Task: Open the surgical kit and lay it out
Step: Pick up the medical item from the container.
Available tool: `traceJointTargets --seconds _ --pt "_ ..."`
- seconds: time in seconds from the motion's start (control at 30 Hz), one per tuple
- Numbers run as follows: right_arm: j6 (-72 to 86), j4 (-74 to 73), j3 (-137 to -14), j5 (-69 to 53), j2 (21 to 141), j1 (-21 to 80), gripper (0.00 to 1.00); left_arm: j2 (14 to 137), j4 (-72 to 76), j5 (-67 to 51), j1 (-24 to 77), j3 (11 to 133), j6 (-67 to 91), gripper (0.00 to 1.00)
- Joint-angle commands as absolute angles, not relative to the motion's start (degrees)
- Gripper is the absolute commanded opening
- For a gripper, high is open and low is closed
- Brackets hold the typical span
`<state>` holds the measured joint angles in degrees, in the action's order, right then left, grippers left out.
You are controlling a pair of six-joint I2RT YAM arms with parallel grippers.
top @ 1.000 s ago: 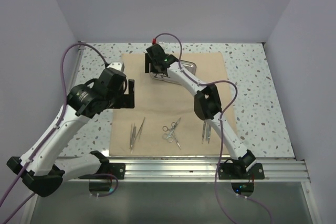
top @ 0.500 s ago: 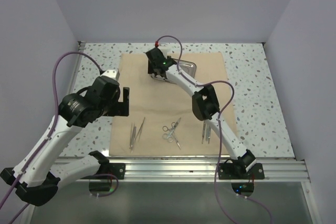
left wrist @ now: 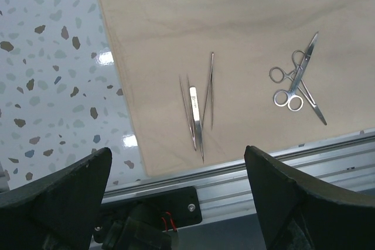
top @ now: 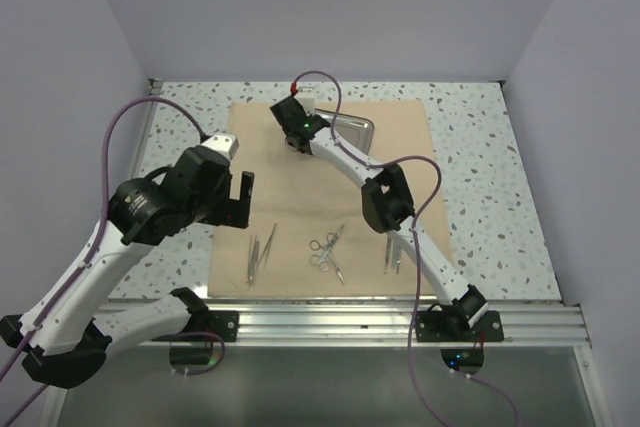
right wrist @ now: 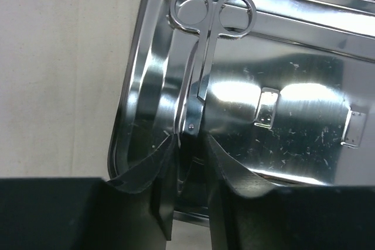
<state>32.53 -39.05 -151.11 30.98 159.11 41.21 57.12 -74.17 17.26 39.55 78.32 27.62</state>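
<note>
The beige cloth wrap (top: pixel 330 187) lies flat and open on the table. At its far edge sits the steel tray (top: pixel 352 131), and a pair of scissors (right wrist: pixel 202 51) lies inside the tray (right wrist: pixel 304 51). My right gripper (right wrist: pixel 188 141) reaches into the tray with its jaws drawn narrow around the scissors' blades just below the pivot; contact is not clear. Tweezers (left wrist: pixel 198 112) and ringed scissors (left wrist: pixel 296 80) lie on the cloth's near part. My left gripper (left wrist: pixel 176 156) hangs wide open above the near left cloth edge (top: pixel 245 197), holding nothing.
More slim instruments (top: pixel 392 255) lie on the cloth's near right, partly under the right arm. An aluminium rail (top: pixel 350 322) runs along the table's near edge. Speckled tabletop (top: pixel 480 177) surrounds the cloth, and walls close in at the back and sides.
The right jaws have narrowed around the scissors in the tray and the wrist has shifted slightly. The left arm has drawn back toward the near left, still open.
</note>
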Motion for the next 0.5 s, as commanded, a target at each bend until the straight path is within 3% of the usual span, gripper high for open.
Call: traceJointTargets --seconds 0.0,0.07,0.13,0.47 --pt "32.4 -48.3 -146.8 31.1 159.9 41.9 0.26 57.6 -75.1 18.3 40.5 80.3 26.1 1.0" --pt "32.1 -50.3 -144.7 30.5 158.1 41.8 0.18 58.0 -75.1 18.5 40.6 80.4 26.1 1.0" --pt "32.1 -50.9 -141.3 30.0 156.3 41.8 0.0 58.6 -75.0 18.7 40.6 80.7 26.2 1.0" --pt "30.1 -49.4 -139.7 29.4 150.0 40.6 0.0 62.9 -74.1 19.1 40.3 81.6 26.5 1.0"
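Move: The right hand's partly open fingers are down at the near, left part of the metal container, with the blade end of the medical item (ring-handled, like scissors) between them; its middle lies about 3 cm ahead, hardly to either side, and about 1 cm lower. The container's middle is some 3 cm ahead and 7 cm to the right. The laid-out scissors lie about 26 cm back and 5 cm right. From the left hand, the medical item is roughly 36 cm ahead, 10 cm right and 24 cm below. The right fingers close from about a third open to almost shut, pinching the blade end of the medical item below its pivot while its ring handles point forward. As they shut, the hand draws back and to the right by about 2.5 cm each way, staying almost level and bringing the item along across the container towards its near rim, while the wrist tips the fingers some 5 degrees further down. ##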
